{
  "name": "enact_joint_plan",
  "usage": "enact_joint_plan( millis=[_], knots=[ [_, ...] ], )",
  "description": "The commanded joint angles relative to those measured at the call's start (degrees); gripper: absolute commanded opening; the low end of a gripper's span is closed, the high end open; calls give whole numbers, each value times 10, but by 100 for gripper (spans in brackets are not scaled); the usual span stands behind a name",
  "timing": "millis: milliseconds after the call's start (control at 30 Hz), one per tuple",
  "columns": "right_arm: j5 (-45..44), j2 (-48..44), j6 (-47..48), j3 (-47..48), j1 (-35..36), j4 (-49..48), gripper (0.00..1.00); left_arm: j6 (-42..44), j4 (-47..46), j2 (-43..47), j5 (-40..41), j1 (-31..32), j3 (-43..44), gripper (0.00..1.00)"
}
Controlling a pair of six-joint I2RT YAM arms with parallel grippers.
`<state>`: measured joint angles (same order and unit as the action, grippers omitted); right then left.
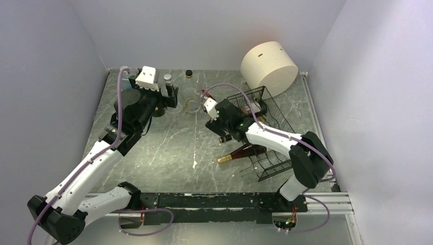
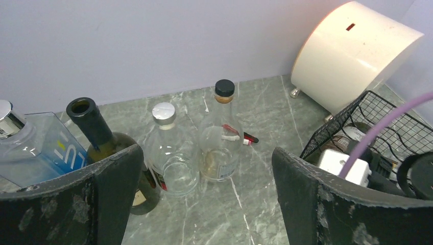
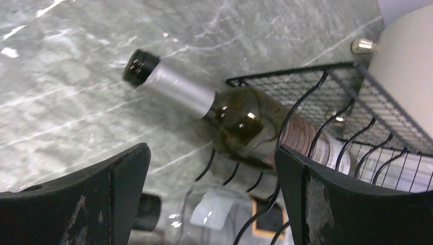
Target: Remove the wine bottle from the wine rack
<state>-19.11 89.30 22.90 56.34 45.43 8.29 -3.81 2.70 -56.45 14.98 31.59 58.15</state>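
The black wire wine rack [image 1: 270, 120] [image 3: 311, 97] lies at the right of the table, in front of a cream cylinder. A dark wine bottle [image 3: 240, 122] with a silver neck and black cap lies in its far row, neck poking out to the left. Just below it lies a clear bottle [image 3: 219, 209] with a black cap. My right gripper [image 1: 223, 128] [image 3: 212, 199] hovers open over the rack's left end, its fingers either side of the clear bottle and touching nothing. A brown bottle with a gold top [image 1: 239, 153] sticks out of the near row. My left gripper [image 1: 171, 95] [image 2: 204, 204] is open and empty at the back left.
Upright bottles stand before the left gripper: a dark green open one [image 2: 97, 138], a clear silver-capped one [image 2: 166, 153], a clear black-capped one [image 2: 222, 138] and a blue square one [image 2: 35, 153]. The cream cylinder [image 1: 269, 66] leans at the back right. Walls close three sides.
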Motion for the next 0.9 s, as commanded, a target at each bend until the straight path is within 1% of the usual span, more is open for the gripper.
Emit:
enact_joint_plan(
  millis=[0, 67, 167, 233, 300, 500, 567, 700, 867],
  knots=[
    [85, 40, 98, 38, -23, -39, 96, 5, -19, 2, 20, -11, 0, 99],
    [99, 52, 135, 42, -23, -41, 93, -3, -18, 0, 8, -24, 0, 99],
    [94, 74, 190, 44, -24, -56, 89, -17, -14, -4, -11, -44, 3, 100],
    [86, 96, 221, 57, -24, -41, 85, -21, -11, -6, -17, -53, 5, 100],
    [78, 117, 246, 67, -23, -25, 83, -20, -12, -8, -22, -58, 6, 100],
    [33, 160, 319, 64, -23, -72, 76, -15, -13, -10, -39, -65, 4, 100],
    [16, 173, 341, 63, -20, -82, 72, -17, -13, -12, -42, -67, 3, 99],
    [-7, 191, 375, 55, -11, -121, 67, -17, -12, -19, -46, -68, 5, 99],
    [-12, 205, 392, 67, -3, -115, 56, -15, -11, -23, -48, -68, 4, 98]
  ],
)
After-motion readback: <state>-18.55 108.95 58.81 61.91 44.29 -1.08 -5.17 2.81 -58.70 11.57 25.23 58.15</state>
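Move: The silver-sleeved neck of the wine bottle lies about 6 cm ahead of the right hand, 1 cm left and 8 cm below. The black-capped neck is some 8 cm behind that neck, the gold neck about 17 cm behind it. The rack's middle is 17 cm to the hand's right, level ahead. From the left hand the wine bottle's neck lies roughly 7 cm ahead, 19 cm right and 32 cm down. Right hand sinks 6-7 cm while reaching forward about 5 cm, rolling counter-clockwise, fingers partly closing around the bottle neck. ##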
